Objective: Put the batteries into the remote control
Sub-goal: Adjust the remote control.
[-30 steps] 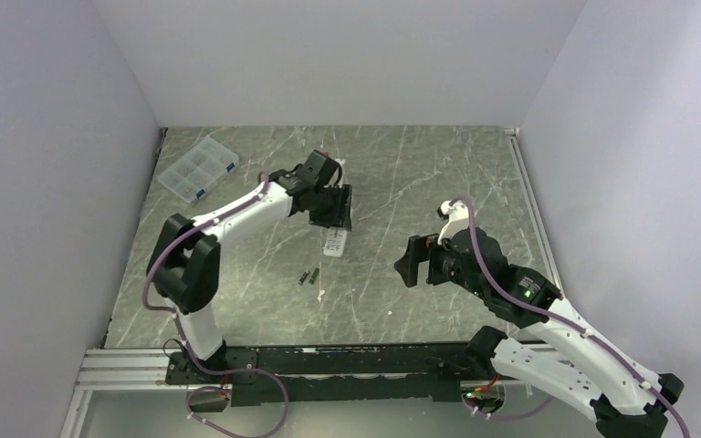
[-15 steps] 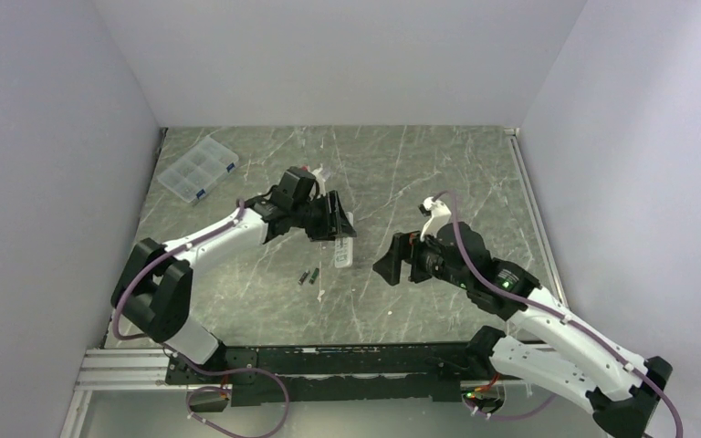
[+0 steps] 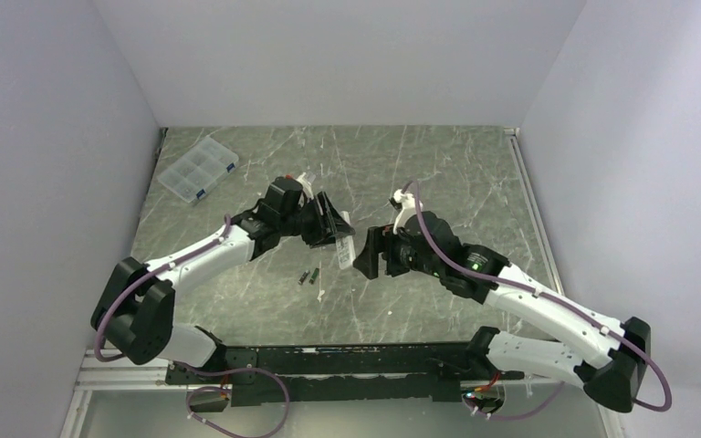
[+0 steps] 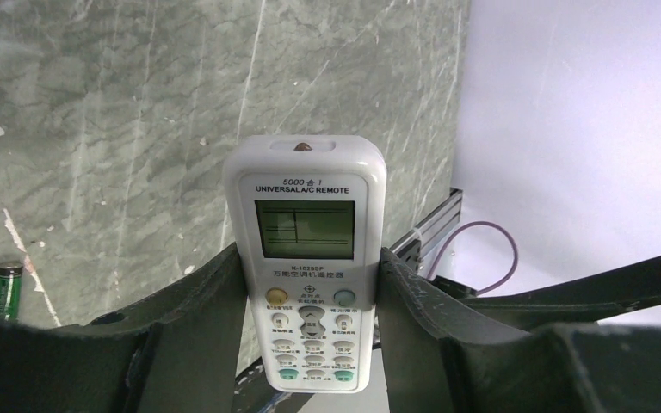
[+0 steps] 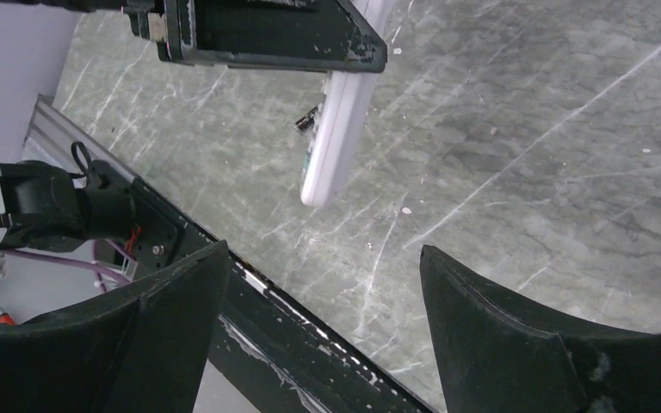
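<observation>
The white remote control is clamped by its sides in my left gripper, screen and buttons facing the left wrist camera. From above, the remote control hangs tilted off the table below my left gripper. Two dark greenish batteries lie side by side on the table, left of the remote. One battery shows in the left wrist view. My right gripper stands open just right of the remote, apart from it. The right wrist view shows my right gripper holding nothing, the remote control edge-on beyond it.
A clear compartment box with blue clips stands at the back left. A small white flat piece lies near the batteries. The black rail of the table's near edge shows in the right wrist view. Grey walls close in both sides.
My left arm has raised the remote a little and tilted it. My right arm has moved left until its gripper is beside the remote.
</observation>
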`<state>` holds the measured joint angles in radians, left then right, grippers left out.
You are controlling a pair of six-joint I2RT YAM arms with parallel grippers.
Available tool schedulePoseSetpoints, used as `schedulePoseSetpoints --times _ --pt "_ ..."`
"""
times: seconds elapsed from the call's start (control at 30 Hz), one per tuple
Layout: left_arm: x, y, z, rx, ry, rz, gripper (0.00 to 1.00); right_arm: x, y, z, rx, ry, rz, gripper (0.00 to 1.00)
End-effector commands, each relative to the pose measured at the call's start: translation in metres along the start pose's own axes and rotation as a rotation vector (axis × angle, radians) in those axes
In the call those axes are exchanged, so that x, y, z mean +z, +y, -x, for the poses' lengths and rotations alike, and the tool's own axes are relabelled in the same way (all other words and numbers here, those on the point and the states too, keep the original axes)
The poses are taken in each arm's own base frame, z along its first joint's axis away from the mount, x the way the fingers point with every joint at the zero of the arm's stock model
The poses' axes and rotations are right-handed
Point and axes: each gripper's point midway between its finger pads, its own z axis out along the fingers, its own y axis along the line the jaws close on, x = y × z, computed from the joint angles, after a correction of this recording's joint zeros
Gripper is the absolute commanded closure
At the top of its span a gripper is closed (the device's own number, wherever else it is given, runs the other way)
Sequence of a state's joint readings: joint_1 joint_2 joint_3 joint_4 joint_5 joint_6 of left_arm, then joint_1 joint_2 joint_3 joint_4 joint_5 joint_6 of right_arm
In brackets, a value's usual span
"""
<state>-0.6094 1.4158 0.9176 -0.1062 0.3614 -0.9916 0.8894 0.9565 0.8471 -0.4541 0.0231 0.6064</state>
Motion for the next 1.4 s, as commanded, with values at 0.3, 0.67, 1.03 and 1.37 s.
schedulePoseSetpoints --times 0.3,0.67,1.03,1.37 --pt "-0.019 -0.04 0.006 -0.066 -0.059 -0.19 1.0 0.027 0.033 0.034 0.023 -0.051 -0.004 0.28" --pt "-0.028 -0.051 0.001 -0.091 -0.054 -0.266 1.0 0.042 0.031 0.034 0.045 -0.04 -0.043 0.49" --pt "-0.033 -0.053 -0.003 -0.102 -0.046 -0.297 1.0 0.053 0.032 0.032 0.048 -0.026 -0.052 0.8" --pt "-0.041 -0.055 -0.01 -0.069 -0.011 -0.275 0.47 0.043 0.028 0.036 0.007 -0.037 -0.092 1.0"
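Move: My left hand already holds the remote control by its long edges, its middle about 1 cm back of that hand's point and 1 cm below. From my open right hand that middle lies some 6 cm ahead, 5 cm left and 4 cm lower, keypad end nearer. The two batteries lie on the table, about 2 cm ahead of my right hand, 16 cm left of it and 17 cm below. I bring my right hand about 5 cm left and forward, sinking a little, to the keypad end of the remote, and close its fingers until they pinch that end, one on the button face and one on the back. Meanwhile my left hand keeps its grip and lifts the remote some 3 cm, its fingertips tilting up by roughly 15 degrees. ##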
